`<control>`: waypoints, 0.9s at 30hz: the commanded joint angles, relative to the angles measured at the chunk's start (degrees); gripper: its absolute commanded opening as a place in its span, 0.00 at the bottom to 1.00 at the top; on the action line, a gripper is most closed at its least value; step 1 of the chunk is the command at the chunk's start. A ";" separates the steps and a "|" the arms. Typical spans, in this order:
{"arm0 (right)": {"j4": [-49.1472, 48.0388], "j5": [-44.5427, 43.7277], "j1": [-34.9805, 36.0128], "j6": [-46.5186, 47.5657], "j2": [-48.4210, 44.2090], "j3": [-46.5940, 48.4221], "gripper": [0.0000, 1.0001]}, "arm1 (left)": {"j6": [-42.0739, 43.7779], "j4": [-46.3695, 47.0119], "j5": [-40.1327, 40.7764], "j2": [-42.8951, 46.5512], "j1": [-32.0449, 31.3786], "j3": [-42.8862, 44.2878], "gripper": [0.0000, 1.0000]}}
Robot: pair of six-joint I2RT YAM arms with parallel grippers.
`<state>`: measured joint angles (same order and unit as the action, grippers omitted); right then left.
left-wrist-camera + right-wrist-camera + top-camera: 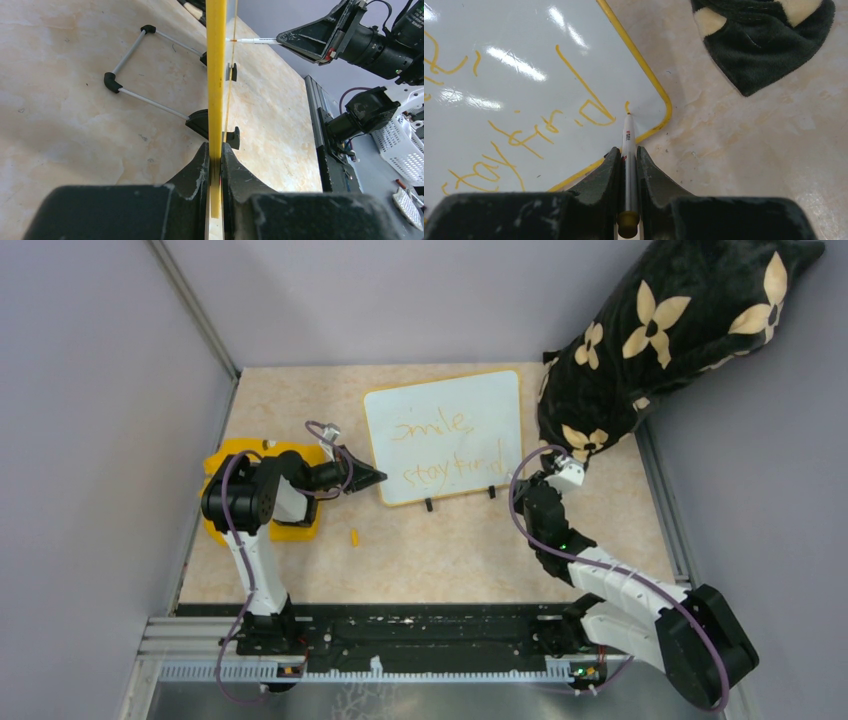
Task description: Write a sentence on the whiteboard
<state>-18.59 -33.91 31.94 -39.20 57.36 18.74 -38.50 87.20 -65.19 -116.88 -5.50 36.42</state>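
Note:
The whiteboard [445,390] stands tilted on its wire stand [145,65] in the middle of the table. It carries the sentence [445,445] in thin orange letters, "smile" over "stay" and a scrawled word ending in "d". My left gripper [378,478] is shut on the board's yellow left rim [216,75], which runs up between the jaws [215,148]. My right gripper [626,151] is shut on a white marker [628,140] with an orange end cap. Its tip rests at the board's lower right corner, just past the last letters [594,112]. The left wrist view shows that gripper [281,38] from across the board.
A black plush pillow with cream flowers [670,330] lies at the back right, close to the board's right edge [764,45]. A flat yellow piece [300,530] sits under the left arm. A small orange cap [354,536] lies in front of the board. Grey walls enclose the table.

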 commanded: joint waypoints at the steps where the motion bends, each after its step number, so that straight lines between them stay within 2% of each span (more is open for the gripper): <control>1: 0.45 0.79 -0.75 -0.34 -1.11 0.49 0.00 | 0.99 -0.01 0.06 -0.36 -0.16 0.66 0.00; 15: 5.57 0.82 -0.76 1.36 -7.18 4.06 0.00 | 0.91 0.01 0.13 -0.28 -0.17 0.57 0.00; 23: 10.56 3.56 -0.78 3.56 -14.16 8.41 0.00 | 0.84 0.08 0.07 -0.30 -0.14 0.65 0.00; 27: 13.62 7.79 -0.80 4.96 -18.11 10.28 0.00 | 0.80 0.08 0.11 -0.34 -0.20 0.54 0.00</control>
<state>-7.09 -30.33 31.81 -36.47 42.89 24.88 -38.48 87.09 -65.19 -116.88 -5.50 36.42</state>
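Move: The marker already held in the right gripper touches the whiteboard at a short mark beside "kind", about 6 cm ahead of that hand, level sideways, 1 cm lower. The letter d's middle is roughly 2 cm left of the mark, 3 cm higher and 1 cm farther out. "smile," stands some 15 cm to the right hand's left, 6 cm ahead, 8 cm higher. From the left hand, the mark lies about 25 cm right, 4 cm ahead, 2 cm lower. Draw the right hand down and back by about half a centimetre each to finish the short stroke beside the d, then pull the marker tip off the whiteboard and lift some 8 cm, easing back a little more and tipping the fingers up slightly. Keep the marker gripped, and keep the left fingers pinching the board's left edge without moving. ##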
